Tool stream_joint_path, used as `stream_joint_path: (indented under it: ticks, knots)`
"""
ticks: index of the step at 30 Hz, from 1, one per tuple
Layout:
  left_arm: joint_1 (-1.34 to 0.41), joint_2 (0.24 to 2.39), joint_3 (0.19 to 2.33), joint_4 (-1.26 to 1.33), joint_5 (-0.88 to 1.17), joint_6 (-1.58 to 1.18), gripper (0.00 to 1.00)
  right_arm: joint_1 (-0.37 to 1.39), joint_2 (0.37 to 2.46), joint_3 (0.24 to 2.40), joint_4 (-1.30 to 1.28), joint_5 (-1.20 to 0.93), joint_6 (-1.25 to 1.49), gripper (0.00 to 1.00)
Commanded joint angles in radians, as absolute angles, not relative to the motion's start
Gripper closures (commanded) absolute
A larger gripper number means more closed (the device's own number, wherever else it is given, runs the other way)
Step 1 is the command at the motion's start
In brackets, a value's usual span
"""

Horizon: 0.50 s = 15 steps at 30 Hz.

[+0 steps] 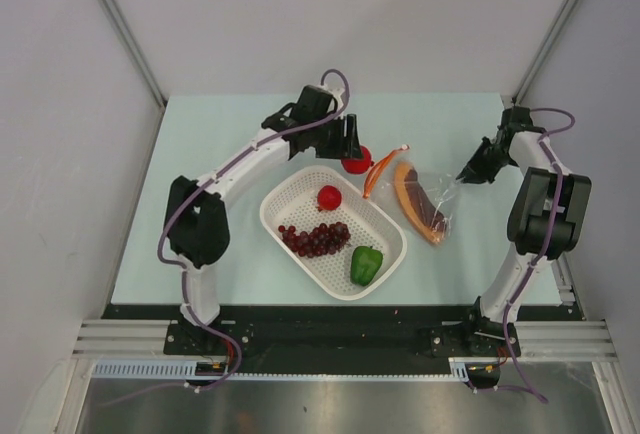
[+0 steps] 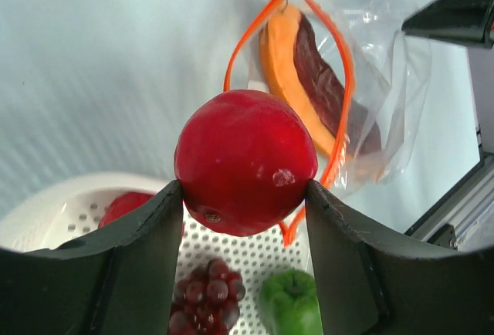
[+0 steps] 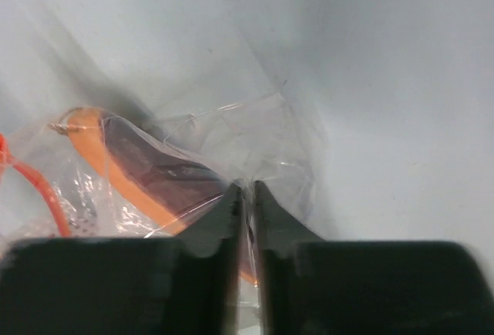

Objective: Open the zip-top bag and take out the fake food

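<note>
The clear zip-top bag (image 1: pixel 432 194) lies right of the basket, its orange-red zipper strip (image 1: pixel 378 174) gaping open. An orange and dark-brown fake food piece (image 1: pixel 418 206) is still inside it. My right gripper (image 1: pixel 470 174) is shut on the bag's far corner; the wrist view shows its fingertips (image 3: pixel 235 196) pinching the plastic (image 3: pixel 270 134). My left gripper (image 1: pixel 352 154) hangs just above the basket's far rim, shut on a red round fruit (image 2: pixel 245 161) wedged between its fingers. Behind the fruit in the left wrist view, the bag's open mouth (image 2: pixel 343 80) frames the orange piece (image 2: pixel 289 72).
The white perforated basket (image 1: pixel 290 199) sits mid-table and holds a second red fruit (image 1: pixel 329 196), a dark grape bunch (image 1: pixel 315 239) and a green bell pepper (image 1: pixel 366 265). Grey walls enclose the table on three sides.
</note>
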<state>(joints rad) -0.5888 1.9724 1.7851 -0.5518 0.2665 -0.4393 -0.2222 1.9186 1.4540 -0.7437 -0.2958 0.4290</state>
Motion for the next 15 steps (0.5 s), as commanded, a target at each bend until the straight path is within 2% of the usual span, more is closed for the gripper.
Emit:
stream_joint_path:
  ticks: [1, 2, 3, 6, 9, 12, 15]
  knots:
    - [-0.588, 1.798, 1.689, -0.587, 0.236, -0.402, 1.0, -0.183, 1.94, 1.572, -0.796, -0.21, 0.373, 0.66]
    - [-0.591, 1.775, 1.654, -0.583, 0.242, -0.406, 1.0, -0.172, 1.944, 1.591, -0.822, -0.198, 0.368, 0.6]
    - [-0.589, 1.746, 1.614, -0.574, 0.25, -0.425, 1.0, -0.158, 1.944, 1.606, -0.834, -0.183, 0.365, 0.47]
    - [-0.591, 1.642, 1.432, -0.525, 0.296, -0.475, 1.0, -0.115, 1.924, 1.666, -0.893, -0.085, 0.379, 0.3]
    - [-0.601, 1.568, 1.246, -0.494, 0.317, -0.512, 1.0, -0.094, 1.89, 1.724, -0.943, -0.032, 0.399, 0.23]
    - [-0.627, 1.525, 1.154, -0.451, 0.345, -0.543, 0.99, -0.032, 1.858, 1.784, -0.972, -0.005, 0.39, 0.16]
    - [-0.661, 1.525, 1.128, -0.457, 0.333, -0.548, 0.89, 0.075, 1.856, 1.848, -0.994, -0.002, 0.39, 0.15]
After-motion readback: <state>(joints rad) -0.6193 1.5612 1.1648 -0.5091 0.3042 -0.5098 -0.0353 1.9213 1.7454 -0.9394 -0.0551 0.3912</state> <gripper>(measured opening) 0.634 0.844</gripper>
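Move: The left hand, still gripping a red fruit, has the middle of the white tray about 13 cm back, 6 cm to its left and 15 cm below; the second red fruit lies there about 4 cm back and 7 left of the hand, the grapes 15 back and 10 left, the green pepper 21 back and 2 right. The right hand, pinching the bag's right edge, has the bag's middle 8 cm left, 4 back and 4 below. The left hand carries the gripped red fruit back some 13 cm and about 6 cm to its left, staying level at first and then sinking about 5 cm to bring it over the middle of the tray, its grip unchanged and the wrist tipping some 10 degrees. The right hand opens wide to let go of the bag's edge and rises about 7 cm clear of it, easing a little forward and, after that, left as its left side tilts down. ##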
